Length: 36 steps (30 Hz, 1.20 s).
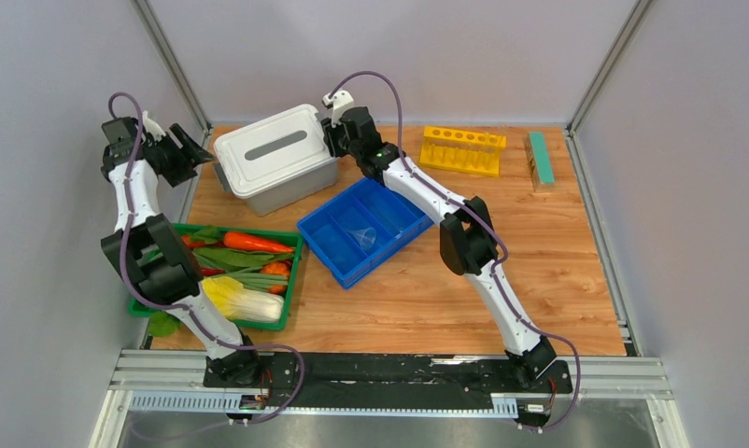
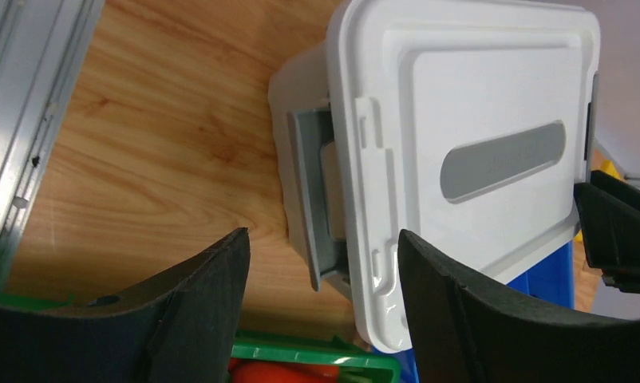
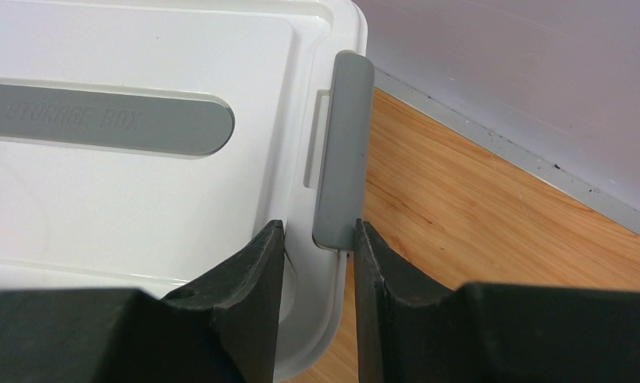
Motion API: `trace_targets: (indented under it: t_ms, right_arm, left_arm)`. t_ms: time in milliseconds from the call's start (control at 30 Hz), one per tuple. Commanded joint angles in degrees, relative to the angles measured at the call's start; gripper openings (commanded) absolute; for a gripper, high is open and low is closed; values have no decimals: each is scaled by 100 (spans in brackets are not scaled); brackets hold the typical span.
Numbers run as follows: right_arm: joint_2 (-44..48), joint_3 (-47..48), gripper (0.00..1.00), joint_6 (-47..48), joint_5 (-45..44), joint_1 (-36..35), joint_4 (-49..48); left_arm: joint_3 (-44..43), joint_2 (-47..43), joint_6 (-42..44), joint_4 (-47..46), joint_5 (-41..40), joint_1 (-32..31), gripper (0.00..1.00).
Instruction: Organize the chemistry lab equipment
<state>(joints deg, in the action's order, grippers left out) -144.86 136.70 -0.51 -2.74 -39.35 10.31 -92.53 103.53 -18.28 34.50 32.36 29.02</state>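
Note:
A white storage box [image 1: 275,159] with a grey-handled lid stands at the back left, and whatever is inside it is hidden. A clear cup [image 1: 361,235] lies in the blue divided tray [image 1: 389,210]. My left gripper [image 1: 195,149] is open just left of the box. In the left wrist view [image 2: 323,233] it faces the box's left grey latch [image 2: 305,183], which is flipped outward. My right gripper [image 1: 332,126] is at the box's far right end. In the right wrist view [image 3: 318,225] it is closed on the right grey latch [image 3: 341,152] and the lid rim.
A green crate [image 1: 296,280] of vegetables sits at the front left, close under the left arm. A yellow tube rack [image 1: 462,149] and a green block [image 1: 541,159] stand at the back right. Grey walls close in on both sides.

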Motion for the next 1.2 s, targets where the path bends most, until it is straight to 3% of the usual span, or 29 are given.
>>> trace_targets:
  t_ms: [0,267,533,800,1033,1167]
  right_arm:
    - [54,-135,7,-520,380,-116,710]
    - [72,-162,8,-581,476,-108,666]
    - [80,-170,8,-652,512,-90,604]
    - [63,-188,8,-678,547,-90,587]
    - [80,-179,8,-731,617,-90,569]
    - [89,-188,8,-757,678,-99,543]
  left_arm:
    - [578,-333,-404,-866,464,52,76]
    - [1123,36,-1142,-2104,1299,52,78]
    - [1176,229,-844,-1851,1212,52,78]
    - [1536,387,-1511,-2914,1615,-10,78]
    - [1440,449,-1521,-2888,1537,-194,76]
    - [1116,353,-977,-2170,1195,-352,70]
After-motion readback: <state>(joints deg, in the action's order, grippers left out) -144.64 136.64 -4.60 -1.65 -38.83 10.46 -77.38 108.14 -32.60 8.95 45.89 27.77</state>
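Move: The storage box's hanging left grey latch is about 3 cm ahead of the left hand, 5 cm to its right and 7 cm below; from this hand, the white lid's middle lies 6 cm ahead, 13 cm right and 6 cm below, and the green vegetable crate's about 17 cm back, 1 cm right. The right hand already grips the right latch, whose middle is about 2 cm ahead; the blue box lies some 12 cm back and 7 cm right of this hand, 12 cm below. Down and to the right, with a smaller reach forward, the left hand sinks about 5 cm onto the box's left end, rolling so its left side dips some 15 degrees. Its wide-open fingers come astride the lid's edge and the hanging latch, one outside the latch, one over the rim, and just start to ease inward. The right hand stays put, keeping its grip on the right latch and lid edge. ##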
